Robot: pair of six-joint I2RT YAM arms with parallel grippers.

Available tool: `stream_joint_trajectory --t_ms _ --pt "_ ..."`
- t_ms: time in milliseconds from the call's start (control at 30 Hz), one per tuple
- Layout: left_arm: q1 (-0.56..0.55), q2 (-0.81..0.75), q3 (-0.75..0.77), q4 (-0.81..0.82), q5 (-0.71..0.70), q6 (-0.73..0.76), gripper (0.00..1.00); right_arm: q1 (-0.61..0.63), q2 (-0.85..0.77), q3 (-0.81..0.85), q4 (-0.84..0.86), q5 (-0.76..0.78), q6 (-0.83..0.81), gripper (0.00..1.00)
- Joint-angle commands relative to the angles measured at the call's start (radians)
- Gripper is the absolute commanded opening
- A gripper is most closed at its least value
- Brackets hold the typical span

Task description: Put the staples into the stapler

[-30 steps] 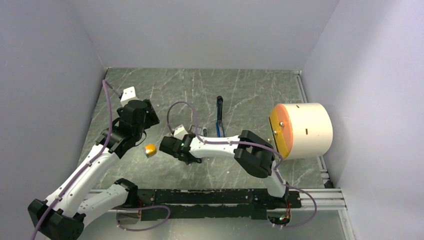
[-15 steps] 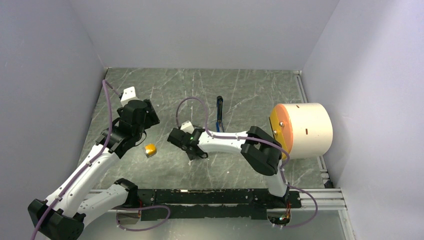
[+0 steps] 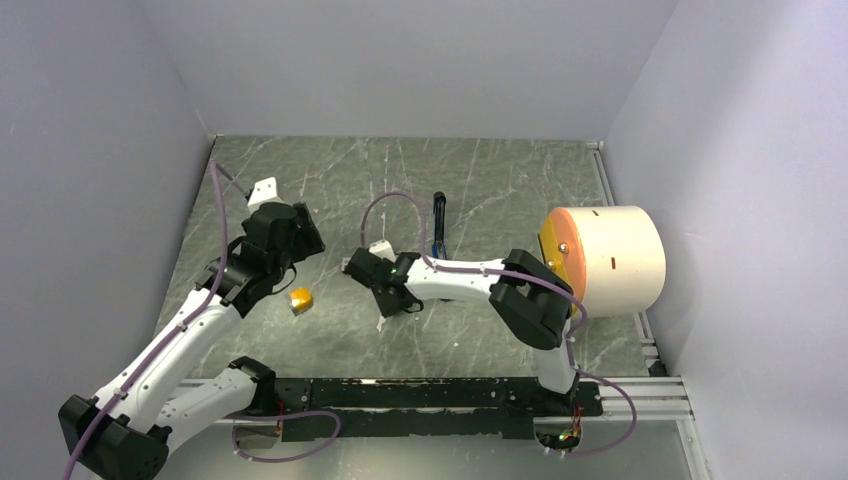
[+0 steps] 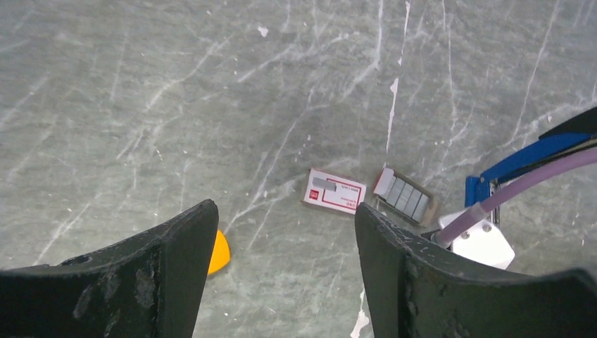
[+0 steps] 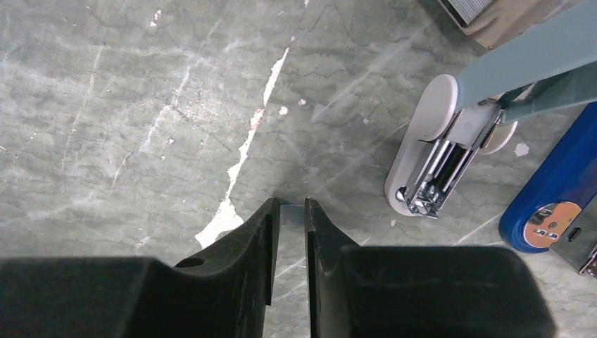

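In the right wrist view my right gripper (image 5: 292, 208) is shut on the staples (image 5: 291, 214), a thin silvery strip pinched between the fingertips just above the table. From above, the right gripper (image 3: 393, 305) hangs left of the blue stapler (image 3: 438, 222), which lies lengthwise at mid-table; its blue end (image 5: 556, 190) shows beside me. My left gripper (image 4: 285, 211) is open and empty above the floor, facing the red-and-white box (image 4: 334, 191) and the grey tray (image 4: 408, 197) of staple strips. From above, the left gripper (image 3: 292, 250) sits back left of the right one.
An orange-yellow block (image 3: 299, 300) lies between the two grippers, next to my left finger (image 4: 220, 252). A white-and-grey tool with a chrome mouth (image 5: 436, 162) lies beside the stapler. A big white cylinder with an orange face (image 3: 605, 260) stands at the right. Walls enclose the table.
My right gripper has turned, and its jaws have narrowed. The left gripper has shifted slightly to the right and stays open.
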Motion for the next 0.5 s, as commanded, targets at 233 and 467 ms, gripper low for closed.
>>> stream_joint_trajectory --t_ms 233,467 --pt "0.010 -0.018 -0.093 0.046 0.232 -0.098 0.90 -0.071 -0.125 -0.114 0.108 -0.060 0.068 0.22" --pt "0.010 -0.079 -0.162 0.130 0.399 -0.117 0.96 -0.156 -0.302 -0.251 0.319 -0.189 0.150 0.22"
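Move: Ahead and to the right of the right hand's staple strip, the small open stapler's middle is about 5 cm right and 7 cm out, near fingertip height; the blue stapler is 12 cm right, 12 cm out. The staple tray is 12 cm out, 1 cm right; the red box 11 cm out, 8 cm left. From the left hand the small stapler is 20 cm right and level, the red box 5 cm right, 4 cm out, both 19 cm below. Carrying the staple strip, still pinched in its fingertips, the right hand slides about 2 cm right just above the table towards the small stapler, then lifts over 2 cm while edging forward, rolling left side up and turning slightly clockwise. The left hand sinks some 4 cm, moves as far right and slightly back towards the small stapler, rolls left side down and opens wider, empty. ##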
